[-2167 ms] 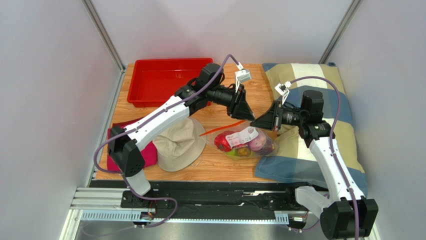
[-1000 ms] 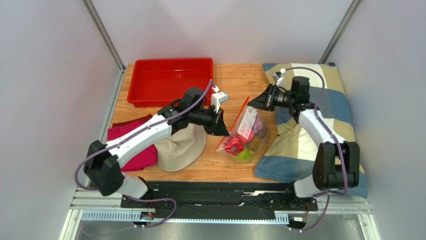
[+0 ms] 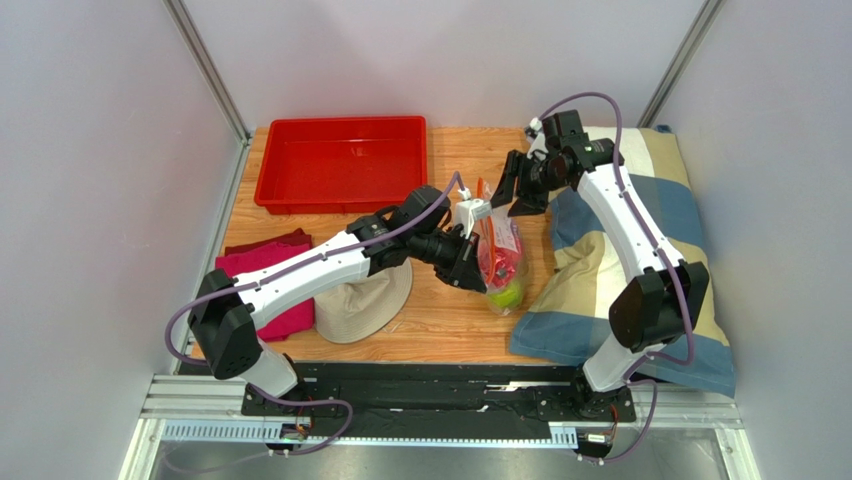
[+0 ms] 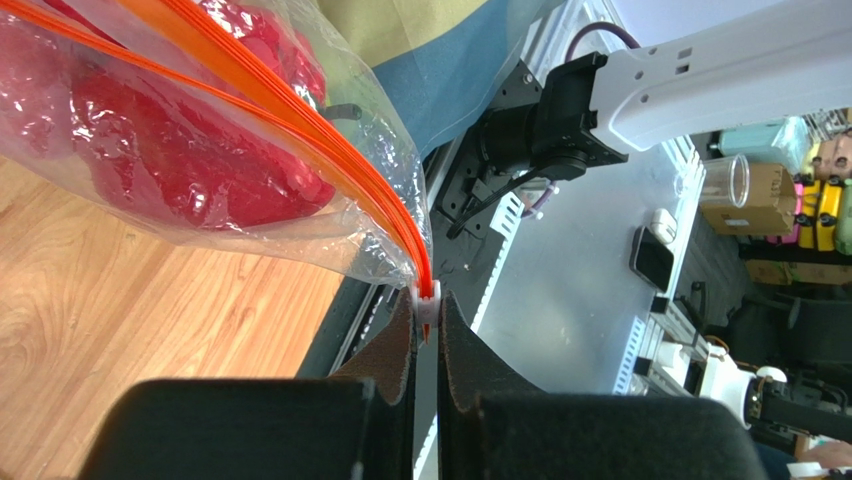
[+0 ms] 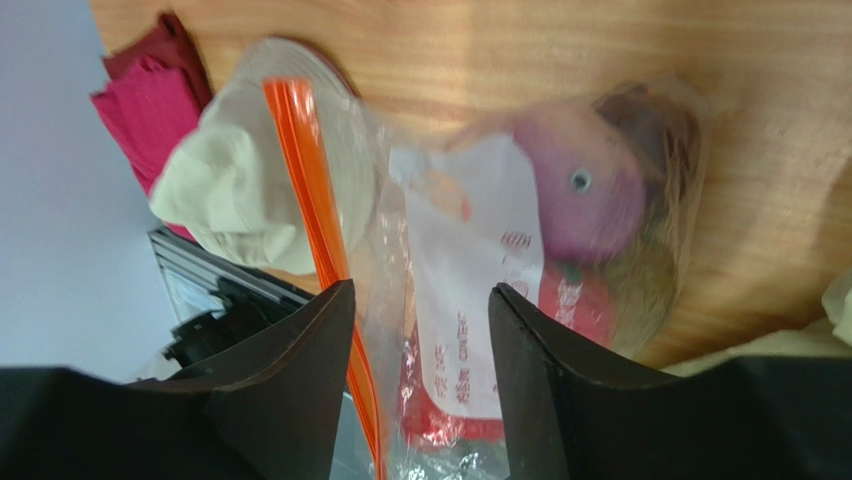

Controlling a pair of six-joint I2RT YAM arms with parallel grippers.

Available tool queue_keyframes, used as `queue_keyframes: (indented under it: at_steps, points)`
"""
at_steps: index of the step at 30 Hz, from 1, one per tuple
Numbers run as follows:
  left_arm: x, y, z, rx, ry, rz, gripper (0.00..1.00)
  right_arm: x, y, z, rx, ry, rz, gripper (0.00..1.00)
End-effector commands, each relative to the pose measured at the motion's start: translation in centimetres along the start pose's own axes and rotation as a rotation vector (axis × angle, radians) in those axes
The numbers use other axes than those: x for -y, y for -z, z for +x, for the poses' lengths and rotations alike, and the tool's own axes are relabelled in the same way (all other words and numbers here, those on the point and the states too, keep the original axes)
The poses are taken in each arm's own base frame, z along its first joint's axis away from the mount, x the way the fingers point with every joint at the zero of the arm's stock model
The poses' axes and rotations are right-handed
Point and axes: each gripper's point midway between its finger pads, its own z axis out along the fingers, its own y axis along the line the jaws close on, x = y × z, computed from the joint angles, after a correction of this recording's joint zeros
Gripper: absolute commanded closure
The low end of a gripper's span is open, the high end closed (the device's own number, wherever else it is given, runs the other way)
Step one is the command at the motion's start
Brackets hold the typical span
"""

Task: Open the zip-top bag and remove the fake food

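The zip-top bag (image 3: 503,258) sits on the wooden table beside the pillow, with its orange zipper strip (image 4: 330,150) running to a small white slider (image 4: 428,304). My left gripper (image 4: 428,318) is shut on that slider at the strip's end, left of the bag (image 3: 467,268). Fake food shows through the plastic: a red piece (image 4: 180,160), a pink-purple one (image 5: 575,195) and a green one (image 3: 508,293). My right gripper (image 5: 420,300) is open just above the bag's white label (image 5: 480,260) and touches nothing. It hovers at the bag's far end (image 3: 518,198).
A red bin (image 3: 340,165) stands at the back left. A beige hat (image 3: 365,300) lies on a pink cloth (image 3: 275,270) to the left of the bag. A checked pillow (image 3: 620,290) covers the right side of the table.
My right gripper has opened, let go of the bag's top and drawn back a little. The left gripper has moved toward the front with the zipper end, and the bag has bunched up toward the pillow.
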Motion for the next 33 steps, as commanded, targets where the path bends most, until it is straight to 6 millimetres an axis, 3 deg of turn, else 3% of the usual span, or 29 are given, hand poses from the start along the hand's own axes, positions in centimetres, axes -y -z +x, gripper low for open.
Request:
queue_keyframes:
  at_steps: [1,10,19,23,28,33]
  points:
    - [1.3,0.2,-0.9,0.011,-0.024,0.040,1.00,0.6,1.3,3.6,-0.035,0.081,0.093,0.47]
    - [1.5,0.4,-0.6,-0.005,-0.023,0.052,1.00,-0.7,1.9,4.3,0.027,0.125,0.075,0.47]
    - [1.6,0.2,-0.5,-0.016,-0.019,0.060,1.00,-1.7,4.6,4.2,0.120,0.252,0.147,0.44]
    - [1.8,0.3,-0.4,-0.017,-0.019,0.063,1.00,-2.2,4.5,4.4,0.134,0.249,0.123,0.44]
    - [1.9,0.3,-0.3,-0.017,-0.020,0.065,1.00,-2.2,2.3,5.6,0.063,0.249,0.085,0.45]
    - [1.9,0.2,-0.5,-0.013,-0.023,0.063,1.00,-3.6,1.7,5.9,0.058,0.270,0.024,0.46]
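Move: The bag's orange zip rim has its middle about 6 cm back, 4 cm left and 8 cm below the open right hand. The red pepper in the bag is some 12 cm back, 1 cm left and 13 cm down from that hand; the green fruit is 18 cm back, straight in line and 15 cm down. The rim's middle is about 11 cm straight ahead of the left hand and 3 cm lower; the left fingers already pinch its near end. Over the bag's zip rim the right hand draws back about 6.5 cm, quickly at first, then creeping, towards the rim's middle. After a slight dip it rises some 3 cm and starts down again, its fingers staying open while the wrist turns roughly 15 degrees to point them more steeply down. The left hand stays put, still pinching the rim's near end. ##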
